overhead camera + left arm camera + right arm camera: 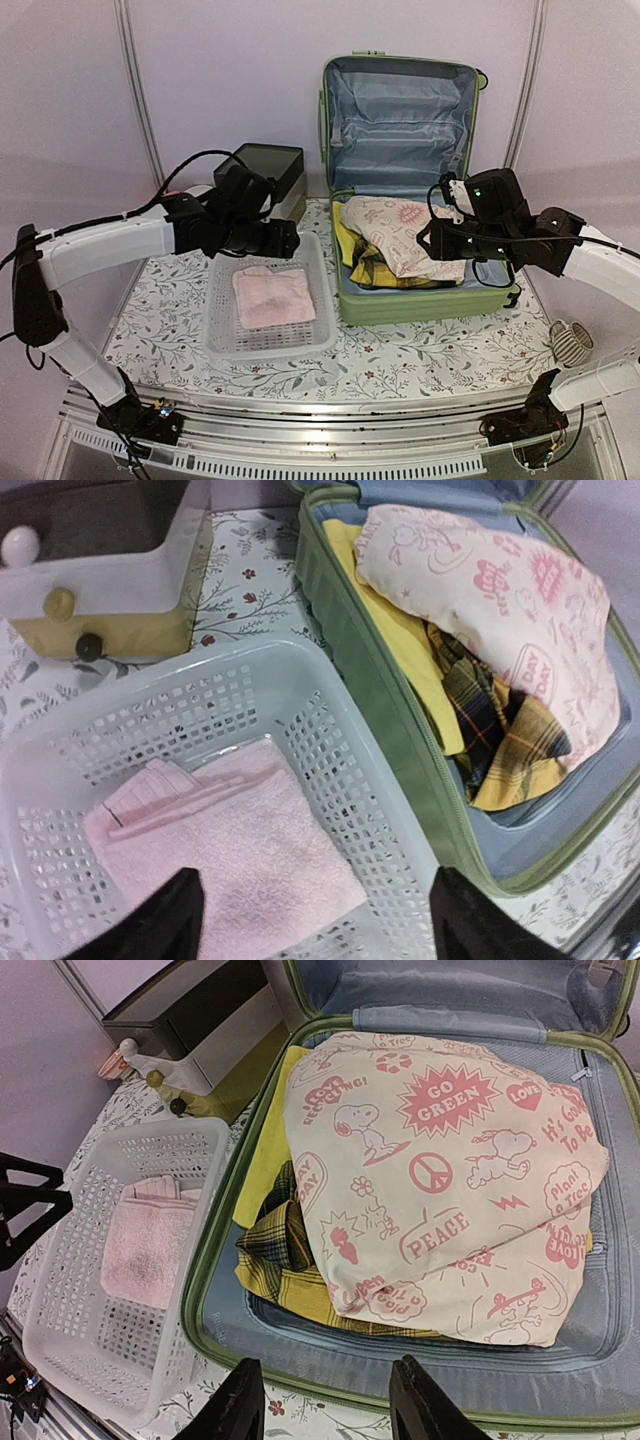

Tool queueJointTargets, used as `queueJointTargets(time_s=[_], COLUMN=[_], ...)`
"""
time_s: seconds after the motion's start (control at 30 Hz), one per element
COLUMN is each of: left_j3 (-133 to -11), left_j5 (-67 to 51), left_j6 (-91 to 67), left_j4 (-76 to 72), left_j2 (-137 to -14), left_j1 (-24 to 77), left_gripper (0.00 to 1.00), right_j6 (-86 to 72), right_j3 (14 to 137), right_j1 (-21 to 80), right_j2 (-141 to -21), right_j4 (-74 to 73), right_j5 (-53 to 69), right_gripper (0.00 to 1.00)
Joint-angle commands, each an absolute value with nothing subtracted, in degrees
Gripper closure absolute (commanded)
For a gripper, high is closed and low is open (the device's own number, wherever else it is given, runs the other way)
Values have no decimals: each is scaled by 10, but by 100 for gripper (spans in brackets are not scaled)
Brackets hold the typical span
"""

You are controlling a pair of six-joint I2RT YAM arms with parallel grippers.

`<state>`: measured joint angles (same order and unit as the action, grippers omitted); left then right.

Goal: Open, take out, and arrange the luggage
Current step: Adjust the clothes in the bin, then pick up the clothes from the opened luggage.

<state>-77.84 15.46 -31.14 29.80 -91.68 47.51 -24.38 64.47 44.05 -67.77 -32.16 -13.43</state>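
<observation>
The light-green luggage point(428, 303) lies open on the table with its lid point(400, 110) standing upright and showing pale blue lining. Inside lie a cream cloth with pink cartoon print point(440, 1170), a yellow plaid garment point(290, 1260) and a plain yellow cloth point(262, 1145). My left gripper point(285, 238) hangs open over the white mesh basket point(222, 335), above a folded pink towel point(240, 850) that rests apart from its fingers point(175, 915). My right gripper point(432, 240) hovers open over the suitcase's near rim point(215, 1250), empty.
A dark-lidded white-and-yellow drawer box point(270, 165) stands behind the basket, left of the suitcase. A white coiled object point(570, 343) sits at the table's right edge. Floral tablecloth point(400, 360) shows in front of the basket and suitcase.
</observation>
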Motion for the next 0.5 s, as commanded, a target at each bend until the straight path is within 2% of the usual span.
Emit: queueJointTargets(time_s=[0.0,0.13,0.27,0.37,0.47], left_j3=[-715,-661,-627,-609,-588], left_j5=[136,119,93,75,60], left_j6=[-309,-311,-312,-314,-315], left_j4=[252,214,193,179,155], left_j2=[-851,-801,-783,-779,-765], left_j1=[475,464,456,455,455], left_gripper=[35,60,81,88,89], right_j6=[-236,-236,-234,-233,-233], right_j3=[662,661,658,654,650], right_j1=[436,436,437,437,436], right_j2=[-681,-684,-684,-684,-682], right_j4=[-322,-321,-321,-321,-322], right_j5=[-141,-141,-142,-142,-140], right_gripper=[56,56,56,56,56])
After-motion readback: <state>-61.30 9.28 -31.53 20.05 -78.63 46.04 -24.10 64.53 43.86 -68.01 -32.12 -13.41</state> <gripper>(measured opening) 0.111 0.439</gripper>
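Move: The pink cloth lies flat in the white bin some 18 cm below the left gripper, its middle about 2 cm ahead and 4 cm to the left. The bin's middle is nearly the same spot, 16 cm down. The printed cloth in the open suitcase is about 25 cm right and 9 cm ahead, and the drawer box some 28 cm ahead and 4 cm left. From the right gripper, the pink cloth is about 30 cm left, 5 cm ahead and 22 cm below. Draw the empty left gripper back about 3 cm and left some 2.5 cm, staying well above the bin and pink cloth, with only a slight rise that sinks away again at the end. Close the wide-open fingers almost fully on nothing as you go, and roll the hand some 10 degrees, left side down. Touch nothing. ##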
